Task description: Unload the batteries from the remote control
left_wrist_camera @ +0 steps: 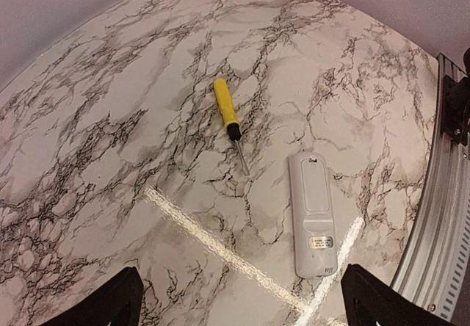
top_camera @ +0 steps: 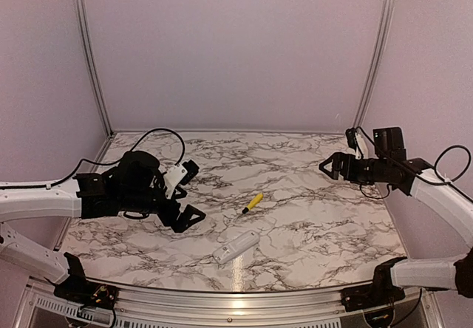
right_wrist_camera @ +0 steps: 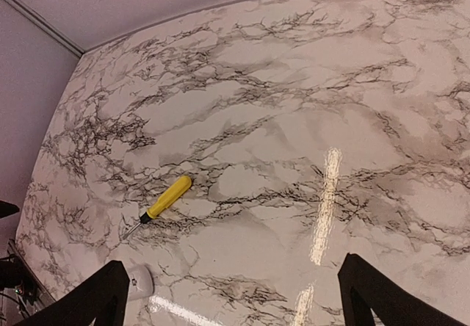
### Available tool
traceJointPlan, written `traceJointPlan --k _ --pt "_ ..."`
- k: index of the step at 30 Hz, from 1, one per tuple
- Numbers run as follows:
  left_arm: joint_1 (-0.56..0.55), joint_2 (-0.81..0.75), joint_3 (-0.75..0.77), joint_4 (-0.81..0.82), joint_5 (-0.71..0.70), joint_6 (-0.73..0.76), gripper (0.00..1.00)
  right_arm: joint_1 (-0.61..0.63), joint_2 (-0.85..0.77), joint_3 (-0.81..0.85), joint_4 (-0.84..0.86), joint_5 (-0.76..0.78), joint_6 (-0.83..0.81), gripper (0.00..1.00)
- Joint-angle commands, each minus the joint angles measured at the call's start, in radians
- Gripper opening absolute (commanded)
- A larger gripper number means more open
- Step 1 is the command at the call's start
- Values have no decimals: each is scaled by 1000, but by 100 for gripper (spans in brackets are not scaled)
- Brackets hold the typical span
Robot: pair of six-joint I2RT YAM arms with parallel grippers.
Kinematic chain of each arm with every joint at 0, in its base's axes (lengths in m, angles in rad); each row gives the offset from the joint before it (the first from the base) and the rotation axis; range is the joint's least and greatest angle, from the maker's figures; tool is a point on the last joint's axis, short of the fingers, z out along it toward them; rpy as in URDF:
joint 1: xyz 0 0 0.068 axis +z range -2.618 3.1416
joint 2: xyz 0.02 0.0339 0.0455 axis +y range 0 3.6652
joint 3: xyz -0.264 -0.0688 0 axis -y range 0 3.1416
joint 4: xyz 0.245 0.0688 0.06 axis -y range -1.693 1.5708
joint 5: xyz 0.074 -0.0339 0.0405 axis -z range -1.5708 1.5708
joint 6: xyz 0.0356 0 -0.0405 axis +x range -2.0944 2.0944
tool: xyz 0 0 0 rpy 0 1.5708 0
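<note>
The white remote control lies on the marble table near the front middle. In the left wrist view the remote lies back side up with its battery cover closed. One end of it shows in the right wrist view. The batteries are hidden. My left gripper is open and empty, raised to the left of the remote; its fingertips show wide apart. My right gripper is open and empty, raised at the far right, well away from the remote.
A yellow-handled screwdriver lies just behind the remote, also in the left wrist view and the right wrist view. The table's metal front rail runs close to the remote. Pink walls enclose the table.
</note>
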Motion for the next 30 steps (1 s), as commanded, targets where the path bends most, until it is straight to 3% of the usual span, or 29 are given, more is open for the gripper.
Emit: traceJointPlan --k 1,11,30 --pt "-64 108 33 23 -22 111 99 10 -33 -16 -26 -13 14 98" --pt "-193 304 86 65 -115 80 99 10 -51 -40 -46 0 16 98" --pt "-278 510 158 68 -144 -22 99 10 -36 -46 -80 -25 12 99"
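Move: To the left hand's right, about 12 cm over, 3 cm back and some 16 cm down, lies the remote control, battery side up. The yellow screwdriver is its only near neighbour, about 11 cm ahead of this hand, 16 cm to its right and equally far below. From the right hand the remote control lies some 26 cm left, 12 cm back and 19 cm down. Sinking about 11 cm while travelling some 8 cm right and a little back, the open left hand closes in on the left end of the remote control, quickly at first and then slower. Its fingers tip about 20 degrees more steeply down and swing slightly clockwise, staying wide open. The open right hand eases back and down about 2 cm each. ##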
